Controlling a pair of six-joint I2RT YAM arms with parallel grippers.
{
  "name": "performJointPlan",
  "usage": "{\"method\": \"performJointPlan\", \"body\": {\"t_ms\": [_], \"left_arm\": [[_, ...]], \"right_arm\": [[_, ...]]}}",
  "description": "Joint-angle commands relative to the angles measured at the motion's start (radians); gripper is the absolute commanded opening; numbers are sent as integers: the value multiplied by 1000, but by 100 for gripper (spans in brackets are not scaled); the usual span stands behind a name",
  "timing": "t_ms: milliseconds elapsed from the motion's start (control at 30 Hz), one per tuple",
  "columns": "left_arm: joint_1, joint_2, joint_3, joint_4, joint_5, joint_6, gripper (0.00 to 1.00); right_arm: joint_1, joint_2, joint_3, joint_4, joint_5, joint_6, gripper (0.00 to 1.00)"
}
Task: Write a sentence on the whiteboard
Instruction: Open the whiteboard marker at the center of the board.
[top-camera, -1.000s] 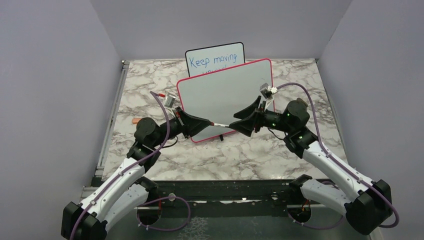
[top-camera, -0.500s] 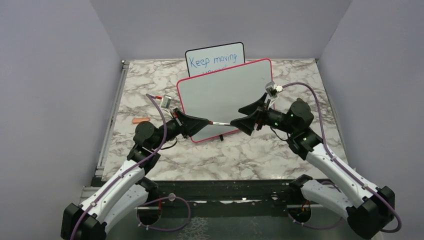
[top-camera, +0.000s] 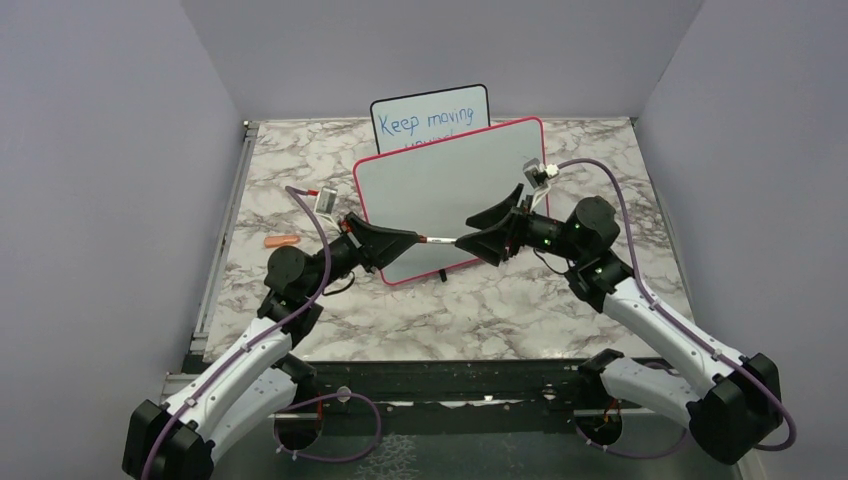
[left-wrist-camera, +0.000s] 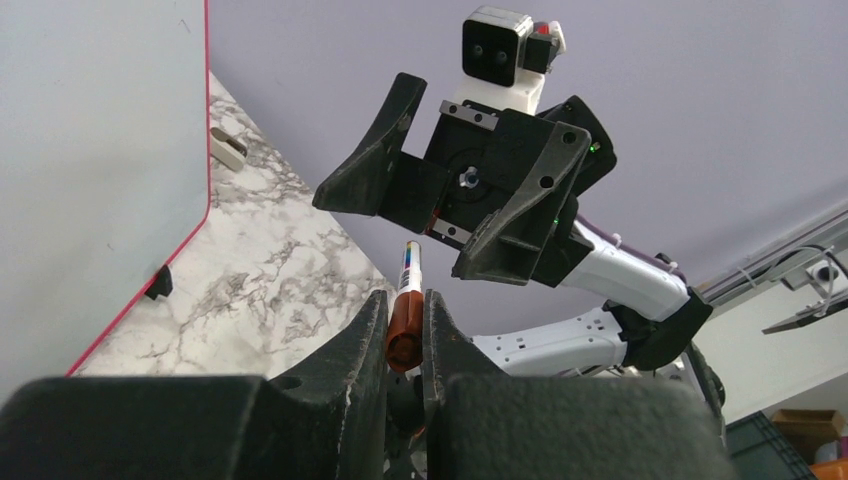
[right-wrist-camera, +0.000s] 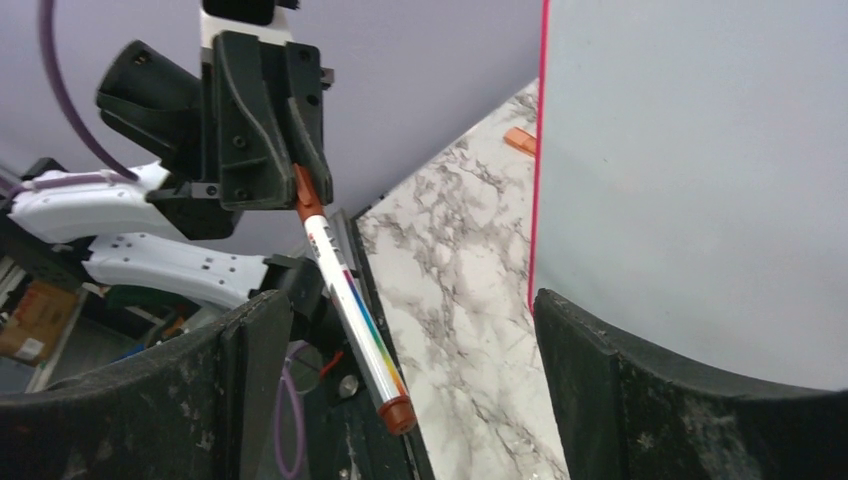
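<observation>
The whiteboard (top-camera: 450, 190) with the pink-red frame stands tilted at mid-table, and its face (right-wrist-camera: 700, 170) is blank: no sentence shows on it. My left gripper (top-camera: 415, 238) is shut on a white marker (top-camera: 440, 241) and grips it at its brown-red end (left-wrist-camera: 408, 320). The marker's body (right-wrist-camera: 345, 290) reaches rightward in front of the board's lower edge. My right gripper (top-camera: 468, 232) is open wide around the marker's free end, and its fingers (right-wrist-camera: 255, 340) do not touch the marker.
A smaller black-framed board (top-camera: 430, 120) with blue writing leans behind the whiteboard. An orange cap (top-camera: 285, 241) lies on the marble table (top-camera: 480, 300) to the left. Grey walls close in the sides and back.
My right gripper's jaws have spread wider and shifted slightly up and left around the marker's end. The left gripper has risen a little with the marker.
</observation>
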Motion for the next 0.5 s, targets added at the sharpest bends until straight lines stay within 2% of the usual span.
{"method": "performJointPlan", "body": {"t_ms": [0,133,333,467], "left_arm": [[-9,20,-15,128,-39,-64,0],[-16,38,-27,172,-59,-91,0],[-23,54,-28,204,-78,-100,0],[-24,66,-24,214,-76,-98,0]], "right_arm": [[2,26,-12,196,-81,126,89],[4,45,-16,259,-105,172,82],[3,60,8,232,-126,173,67],[10,71,27,187,-132,154,63]]}}
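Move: The left fingers already pinch the marker by its brown cap; the marker's middle lies about 5 cm to that hand's right, 1 cm above and level fore and aft. From the open right hand it is some 4 cm left, 1 cm back and 1 cm above. Roughly 28 cm below the right hand, the red-framed board's middle lies 8 cm ahead and 1 cm left, its black clip 8 cm back and 3 cm left. Right hand rises 2 cm, also left and back, part-closing around the marker's free end; left keeps its grip. ##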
